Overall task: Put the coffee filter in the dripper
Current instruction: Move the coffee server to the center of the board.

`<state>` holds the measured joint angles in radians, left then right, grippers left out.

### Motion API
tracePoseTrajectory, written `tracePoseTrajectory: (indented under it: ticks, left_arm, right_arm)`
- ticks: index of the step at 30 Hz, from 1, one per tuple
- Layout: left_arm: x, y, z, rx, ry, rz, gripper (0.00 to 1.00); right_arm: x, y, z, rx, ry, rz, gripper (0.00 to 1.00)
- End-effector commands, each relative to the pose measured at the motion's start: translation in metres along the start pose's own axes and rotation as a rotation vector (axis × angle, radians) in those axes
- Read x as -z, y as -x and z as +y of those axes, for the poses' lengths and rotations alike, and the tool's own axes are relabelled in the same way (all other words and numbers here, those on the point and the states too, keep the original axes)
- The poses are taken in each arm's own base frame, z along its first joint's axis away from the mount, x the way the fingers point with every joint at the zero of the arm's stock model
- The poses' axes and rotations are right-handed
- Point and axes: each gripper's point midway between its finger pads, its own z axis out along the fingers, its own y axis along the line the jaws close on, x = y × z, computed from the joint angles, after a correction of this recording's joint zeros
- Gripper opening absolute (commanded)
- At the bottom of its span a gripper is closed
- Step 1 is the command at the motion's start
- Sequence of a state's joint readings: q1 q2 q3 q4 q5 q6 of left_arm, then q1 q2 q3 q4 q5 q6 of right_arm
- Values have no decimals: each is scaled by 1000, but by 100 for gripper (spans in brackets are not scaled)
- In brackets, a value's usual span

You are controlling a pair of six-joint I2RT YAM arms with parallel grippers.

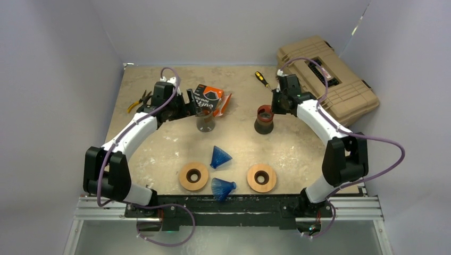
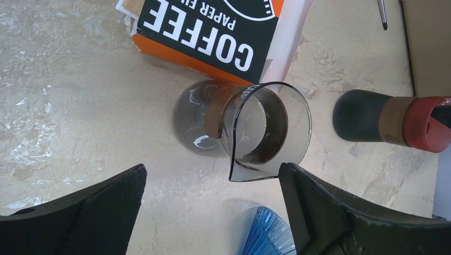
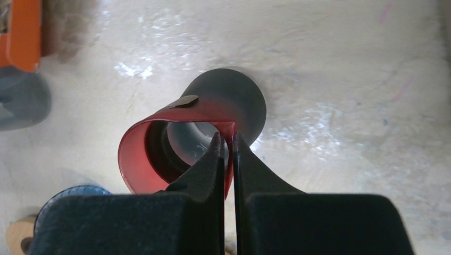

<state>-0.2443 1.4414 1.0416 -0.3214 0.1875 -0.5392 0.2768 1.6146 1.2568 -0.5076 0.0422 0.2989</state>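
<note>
The orange and black coffee filter pack (image 1: 210, 98) (image 2: 213, 32) lies at the back of the table. Two blue ribbed cone drippers (image 1: 220, 156) (image 1: 223, 187) lie on their sides near the front; one shows in the left wrist view (image 2: 268, 234). My left gripper (image 1: 190, 103) (image 2: 211, 170) stands open beside a clear glass carafe (image 1: 205, 123) (image 2: 266, 133), its right finger close to the rim, holding nothing. My right gripper (image 1: 272, 106) (image 3: 226, 139) is shut on the thin rim of a red-topped dark carafe (image 1: 264, 118) (image 3: 159, 154).
Two wooden rings (image 1: 193, 176) (image 1: 261, 178) lie near the front edge. A tan tool case (image 1: 330, 79) sits at the back right, with a screwdriver (image 1: 261, 79) beside it. Pliers (image 1: 139, 101) lie at the far left.
</note>
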Motion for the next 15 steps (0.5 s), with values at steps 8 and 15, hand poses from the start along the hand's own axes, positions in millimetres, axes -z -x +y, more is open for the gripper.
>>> tracePoseTrajectory:
  ticks: [8,15]
  left_arm:
    - [-15,23,-14,9,-54,-35,87]
    - [-34,21,-12,11,-52,-5,69]
  right_arm:
    - [53,36,-23,-30,-43,-147,55]
    - [93,61,-13,-35,11,-257,89]
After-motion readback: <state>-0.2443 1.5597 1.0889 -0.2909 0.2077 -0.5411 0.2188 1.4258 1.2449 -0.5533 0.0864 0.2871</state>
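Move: The clear server's middle is about 3 cm to the right of the left hand, 2 cm ahead and 7 cm below, with the filter box 8 cm ahead, 5 cm right and 10 cm below that hand. The right hand is already shut on the red-rimmed server's right rim, so its middle sits about 3 cm left, level fore-and-aft and 6 cm below. From the right hand, the screwdriver is some 16 cm ahead, 2 cm left and 11 cm below. Right hand drags red-rimmed server about 4 cm right, opens, rises; left dips forward towards clear server, closing slightly. ##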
